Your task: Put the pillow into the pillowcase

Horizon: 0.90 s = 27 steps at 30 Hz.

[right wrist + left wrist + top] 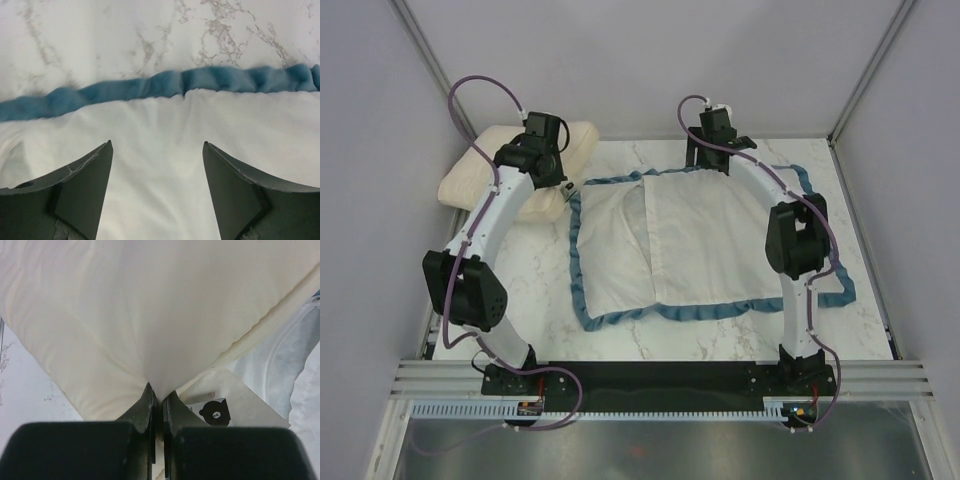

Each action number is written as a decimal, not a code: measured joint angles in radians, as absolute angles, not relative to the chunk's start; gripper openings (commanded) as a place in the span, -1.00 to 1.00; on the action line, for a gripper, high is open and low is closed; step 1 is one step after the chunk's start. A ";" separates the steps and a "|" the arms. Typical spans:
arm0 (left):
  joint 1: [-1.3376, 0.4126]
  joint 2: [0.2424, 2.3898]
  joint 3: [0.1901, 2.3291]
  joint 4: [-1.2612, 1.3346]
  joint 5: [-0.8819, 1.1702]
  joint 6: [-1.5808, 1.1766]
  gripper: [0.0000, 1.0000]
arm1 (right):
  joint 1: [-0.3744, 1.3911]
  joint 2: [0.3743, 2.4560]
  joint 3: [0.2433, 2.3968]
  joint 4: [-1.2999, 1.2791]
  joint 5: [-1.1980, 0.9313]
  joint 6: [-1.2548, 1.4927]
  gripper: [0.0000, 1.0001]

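Observation:
The cream pillow point(485, 165) lies at the table's far left corner, partly under my left arm. My left gripper point(563, 192) is shut on a pinch of the pillow's point(150, 315) cloth, and in the left wrist view the left gripper point(159, 392) has that cloth drawn to a point between its jaws. The pillowcase point(690, 245) lies flat in the middle, white side up, with a blue ruffled edge point(165, 85). My right gripper point(705, 158) hangs over its far edge. In the right wrist view the right gripper point(157, 146) stands open above the white fabric point(160, 190), holding nothing.
A printed label point(215, 412) with a black bear mark hangs off the pillow beside my left fingers. Grey walls close in the marble table point(620, 340) on three sides, and a black base rail point(660, 380) runs along the near edge.

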State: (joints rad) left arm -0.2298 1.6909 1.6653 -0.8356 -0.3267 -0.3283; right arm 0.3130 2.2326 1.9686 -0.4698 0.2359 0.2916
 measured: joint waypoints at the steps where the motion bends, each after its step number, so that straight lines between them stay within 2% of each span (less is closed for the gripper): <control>1: -0.232 1.675 1.654 -0.836 -0.324 -0.330 -0.95 | 0.331 2.182 1.932 -0.474 0.238 0.286 0.60; 2: -0.235 1.659 1.642 -0.836 -0.318 -0.332 -0.95 | 0.352 2.133 1.897 -0.473 0.238 0.281 0.57; 7: -0.240 1.572 1.579 -0.831 -0.280 -0.343 -0.95 | 0.473 1.955 1.750 -0.454 0.236 0.272 0.18; 15: -0.240 1.507 1.539 -0.828 -0.250 -0.355 -0.95 | 0.607 1.934 1.588 -0.459 0.240 0.281 -0.08; 23: -0.240 1.481 1.501 -0.824 -0.227 -0.362 -0.95 | 0.688 1.971 1.523 -0.451 0.248 0.294 -0.09; 27: -0.240 1.477 1.498 -0.818 -0.225 -0.363 -0.95 | 0.715 1.997 1.511 -0.441 0.249 0.299 -0.02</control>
State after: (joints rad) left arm -0.2398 1.4769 1.4982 -0.8177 -0.2249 -0.3626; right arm 0.7147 1.9972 1.5112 -0.4408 0.2493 0.2993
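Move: The right-hand lip of the pillowcase opening lies about 16 cm back, 14 cm to the left and 11 cm below the empty right hand; the case's far hem runs some 4 cm ahead, straight on and 11 cm lower. The pillow's middle is about 42 cm to that hand's left, 3 cm back and 4 cm lower. From the left hand, which already holds the pillow by its near corner, the same lip is roughly 18 cm to the right, 2 cm back and 21 cm down. The lip of the pillowcase opening is what the right hand makes for, hopping back some 18 cm and left about 14 cm from beside the far hem: up 6 cm first, then down to 5 cm below its start, turning counter-clockwise some 20 degrees while the fingers narrow to half open. The pillow's corner stays pinched in the left hand, drawn back about 5 cm and slightly up. ##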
